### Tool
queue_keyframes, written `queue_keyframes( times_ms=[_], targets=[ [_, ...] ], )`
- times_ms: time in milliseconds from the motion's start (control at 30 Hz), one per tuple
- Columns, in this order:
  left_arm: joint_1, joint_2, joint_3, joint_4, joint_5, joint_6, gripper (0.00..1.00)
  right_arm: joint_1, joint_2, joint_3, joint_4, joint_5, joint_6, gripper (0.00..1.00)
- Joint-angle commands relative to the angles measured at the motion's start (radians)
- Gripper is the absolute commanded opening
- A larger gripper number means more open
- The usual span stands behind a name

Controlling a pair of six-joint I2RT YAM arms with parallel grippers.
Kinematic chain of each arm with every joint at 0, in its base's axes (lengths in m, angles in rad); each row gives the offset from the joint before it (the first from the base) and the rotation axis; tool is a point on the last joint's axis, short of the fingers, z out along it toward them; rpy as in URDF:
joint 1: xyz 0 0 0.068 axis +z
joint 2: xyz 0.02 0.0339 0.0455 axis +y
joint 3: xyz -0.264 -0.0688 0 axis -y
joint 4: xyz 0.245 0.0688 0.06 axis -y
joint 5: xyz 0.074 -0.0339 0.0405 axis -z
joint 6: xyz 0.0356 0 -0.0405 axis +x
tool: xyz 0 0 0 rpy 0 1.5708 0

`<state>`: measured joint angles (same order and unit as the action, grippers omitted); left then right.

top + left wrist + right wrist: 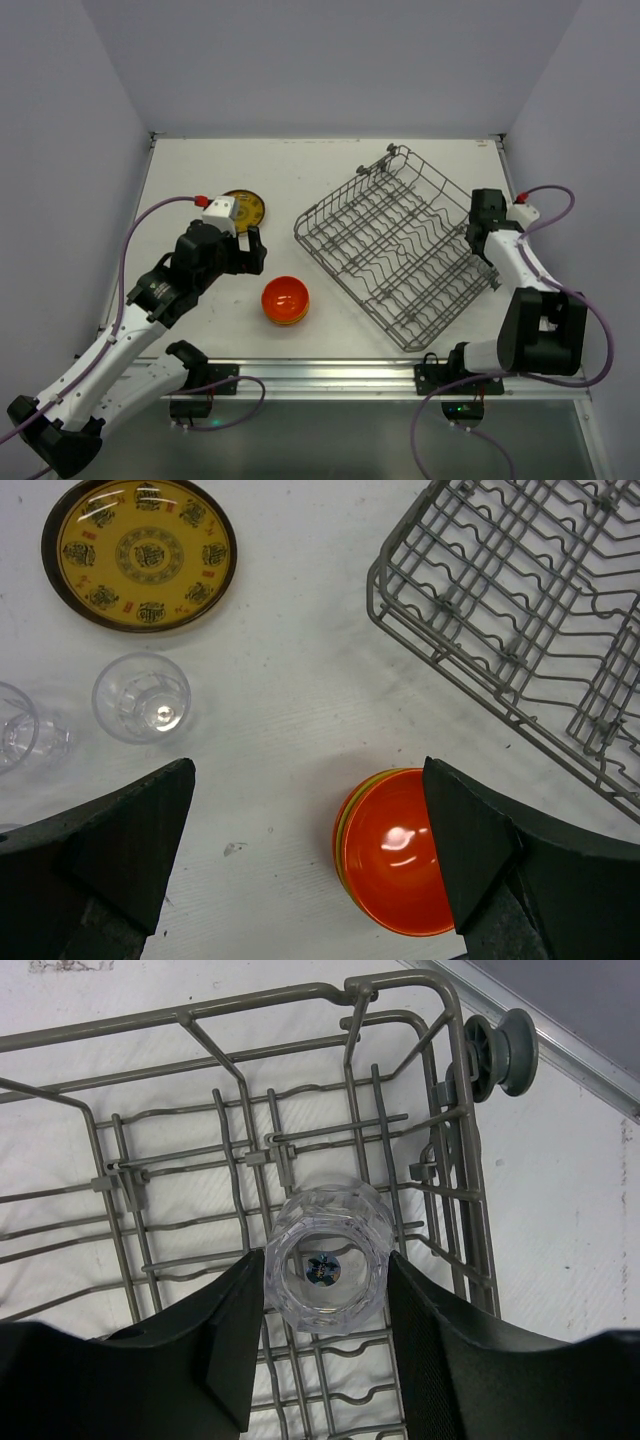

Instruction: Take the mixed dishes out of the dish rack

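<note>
The grey wire dish rack lies at an angle on the right of the table. In the right wrist view a small clear glass stands inside the rack near its corner. My right gripper has a finger pressed against each side of the glass. A stack of bowls, orange on top with a yellow-green rim showing, sits on the table left of the rack. My left gripper hangs open above bare table beside the bowls, holding nothing.
A yellow-brown patterned plate lies face up at the back left. Two clear glasses stand near it. The rack's corner reaches close to the bowls. A grey roller wheel sticks out from the rack's side.
</note>
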<state>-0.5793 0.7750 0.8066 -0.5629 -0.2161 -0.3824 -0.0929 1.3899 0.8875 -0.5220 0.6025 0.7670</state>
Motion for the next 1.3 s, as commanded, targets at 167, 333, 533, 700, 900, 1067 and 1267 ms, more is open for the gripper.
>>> queue_keyframes(
  times_ms=[167,333,533,700,900,1067,1267],
  targets=[
    [-0.011,-0.006,0.009,0.014,-0.019,-0.009,1.00,-0.005,-0.113,0.005,-0.012,0.000,0.051,0.28],
    [-0.011,-0.008,0.009,0.014,-0.019,-0.007,1.00,-0.005,-0.172,0.025,-0.018,-0.040,0.041,0.28],
    [-0.011,-0.023,0.009,0.015,-0.020,-0.007,1.00,-0.005,-0.276,0.053,-0.030,-0.105,0.009,0.17],
    [-0.011,-0.028,0.011,0.021,-0.002,-0.001,1.00,-0.005,-0.368,0.073,-0.038,-0.207,-0.026,0.13],
    [-0.010,-0.069,0.016,0.053,0.067,0.031,1.00,-0.005,-0.526,0.044,0.049,-0.580,-0.035,0.08],
    [-0.011,-0.060,0.049,0.101,0.285,-0.019,1.00,-0.004,-0.610,0.010,0.169,-0.880,-0.005,0.06],
    [-0.013,-0.075,-0.163,0.836,0.830,-0.352,1.00,0.022,-0.647,-0.240,0.818,-1.409,0.388,0.00]
  ],
)
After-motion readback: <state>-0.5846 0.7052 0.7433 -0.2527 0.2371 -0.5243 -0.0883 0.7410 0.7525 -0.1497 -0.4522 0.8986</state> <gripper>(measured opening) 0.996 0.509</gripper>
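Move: The glass in the right gripper stands low in the rack's right end, about 56 cm to the left gripper's right, 6 cm farther out and 13 cm below. From the left hand, the bowl stack is 6 cm right, 4 cm back and 17 cm down; the rack's left corner is 9 cm right and 12 cm ahead. From the right hand, the waiting left gripper lies 56 cm left, 7 cm back, 11 cm higher; the rack's middle is 18 cm left, 2 cm ahead, 5 cm lower. Keep the right fingers' grip on the glass and lift it clear of the rack, about 20 cm up, then sweep left some 18 cm over the wires towards the left gripper, tipping the fingers up to nearly level and swinging them counter-clockwise. Late on, bring the open left gripper right and up to meet it, rolling and turning clockwise about 20 degrees. ##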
